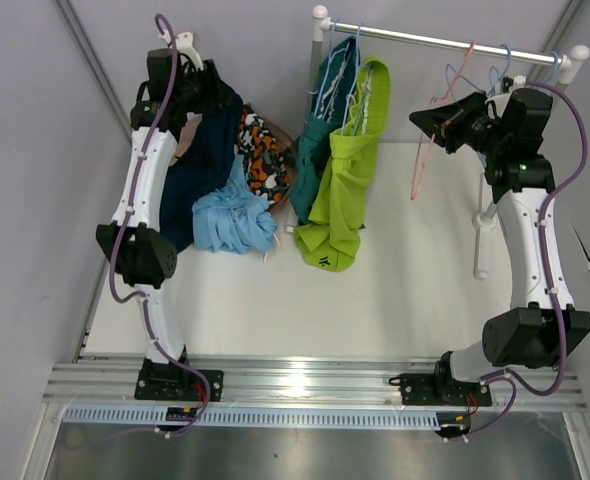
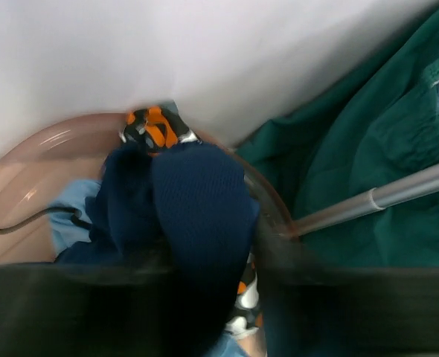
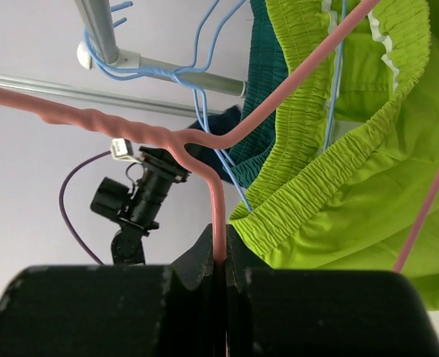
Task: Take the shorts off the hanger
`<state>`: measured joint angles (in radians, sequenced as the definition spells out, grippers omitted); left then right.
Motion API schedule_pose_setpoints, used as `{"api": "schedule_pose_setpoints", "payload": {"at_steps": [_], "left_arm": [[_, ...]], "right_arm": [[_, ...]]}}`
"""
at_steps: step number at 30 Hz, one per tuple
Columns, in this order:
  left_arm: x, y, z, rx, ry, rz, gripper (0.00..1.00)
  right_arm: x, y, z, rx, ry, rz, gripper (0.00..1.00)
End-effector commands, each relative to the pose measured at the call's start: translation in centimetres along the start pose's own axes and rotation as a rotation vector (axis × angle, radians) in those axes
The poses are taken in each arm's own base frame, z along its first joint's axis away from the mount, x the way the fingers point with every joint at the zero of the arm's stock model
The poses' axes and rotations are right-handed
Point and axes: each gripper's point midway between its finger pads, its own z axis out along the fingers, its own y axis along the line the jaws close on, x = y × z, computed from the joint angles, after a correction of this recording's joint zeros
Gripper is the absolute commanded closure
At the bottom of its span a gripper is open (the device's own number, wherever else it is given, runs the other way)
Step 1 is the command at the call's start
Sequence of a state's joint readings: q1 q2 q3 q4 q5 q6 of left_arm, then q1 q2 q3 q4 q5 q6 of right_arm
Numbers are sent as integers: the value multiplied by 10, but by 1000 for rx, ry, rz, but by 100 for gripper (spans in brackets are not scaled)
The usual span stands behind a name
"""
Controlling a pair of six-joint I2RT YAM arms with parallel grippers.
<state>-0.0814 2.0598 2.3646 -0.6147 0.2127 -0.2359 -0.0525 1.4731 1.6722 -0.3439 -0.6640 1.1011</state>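
Navy shorts [image 1: 203, 150] lie heaped at the far left with the blotch-patterned shorts [image 1: 263, 152] and the light blue shorts [image 1: 233, 216]. My left gripper [image 1: 188, 72] hovers over the heap. In its wrist view the blurred fingers stand apart, open, with navy shorts [image 2: 199, 201] bulging between them. Teal shorts [image 1: 320, 140] and lime green shorts [image 1: 343, 185] hang on blue hangers from the rail [image 1: 445, 40]. My right gripper [image 3: 221, 256] is shut on one shoulder of an empty pink hanger [image 3: 204, 160], off the rail at the right [image 1: 425, 150].
A pinkish translucent rim [image 2: 26, 160] curves around the heap of shorts. Empty blue hangers [image 1: 503, 62] hang at the rail's right end. The rack's white post [image 1: 485, 225] stands by my right arm. A wall closes the left side.
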Motion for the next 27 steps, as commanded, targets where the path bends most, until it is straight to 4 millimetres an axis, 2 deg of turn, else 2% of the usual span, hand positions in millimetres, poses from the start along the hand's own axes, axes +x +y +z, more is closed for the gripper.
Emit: {"api": "schedule_pose_setpoints", "payload": {"at_steps": [1, 2, 3, 6, 8, 11, 12, 14, 15, 18, 22, 27], "left_arm": [[3, -4, 8, 22, -15, -48, 25], [9, 0, 10, 8, 2, -58, 3], [13, 1, 11, 5, 14, -71, 1], [16, -4, 7, 14, 31, -75, 1], [15, -9, -3, 18, 26, -65, 1], [-5, -26, -28, 44, -47, -32, 1], [13, -25, -26, 42, -13, -39, 1], [-2, -38, -45, 73, -62, -24, 1], [5, -39, -46, 73, -54, -22, 1], [5, -45, -56, 84, -52, -26, 1], [11, -53, -69, 97, -60, -16, 1], [11, -63, -80, 119, -62, -20, 1]], "right_arm": [[1, 28, -1, -87, 5, -68, 100], [0, 29, 1, -89, 7, -69, 100], [0, 30, 2, -90, 7, -70, 100], [-4, 31, 7, -91, 5, -76, 100], [-9, 32, 9, -93, -1, -76, 100], [-17, 39, 12, -107, -9, -81, 100], [-20, 42, 12, -113, -18, -86, 100], [-26, 49, 13, -125, -31, -88, 100], [-29, 52, 13, -134, -36, -89, 100], [-36, 51, 19, -141, -40, -78, 100], [-44, 39, 27, -120, -49, -63, 100], [-44, 3, 38, -55, -50, -36, 100]]}}
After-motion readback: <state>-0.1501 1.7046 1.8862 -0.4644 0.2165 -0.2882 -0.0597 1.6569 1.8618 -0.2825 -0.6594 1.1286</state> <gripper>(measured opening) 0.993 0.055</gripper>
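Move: The left hand, navy shorts still at its fingers, is over the far part of the basin, whose middle is about 8 cm back, 3 cm left and 30 cm below; the light-blue shorts lie some 10 cm nearer the robot than that middle. For the right hand, holding the pink hanger, the rail spot is about 13 cm ahead, 8 cm right, 11 cm up; lime shorts hang 16 cm left, 3 cm ahead, 12 cm below. Letting go of the navy shorts, the left fingers spread from half to wide open as the hand sinks about 5 cm towards the basin; it then draws back some 8 cm, slightly right, rising again. Meanwhile the right hand keeps its pinch on the bare pink hanger and carries it about 5 cm forward to the rail, lifting 3 cm before starting to dip. ##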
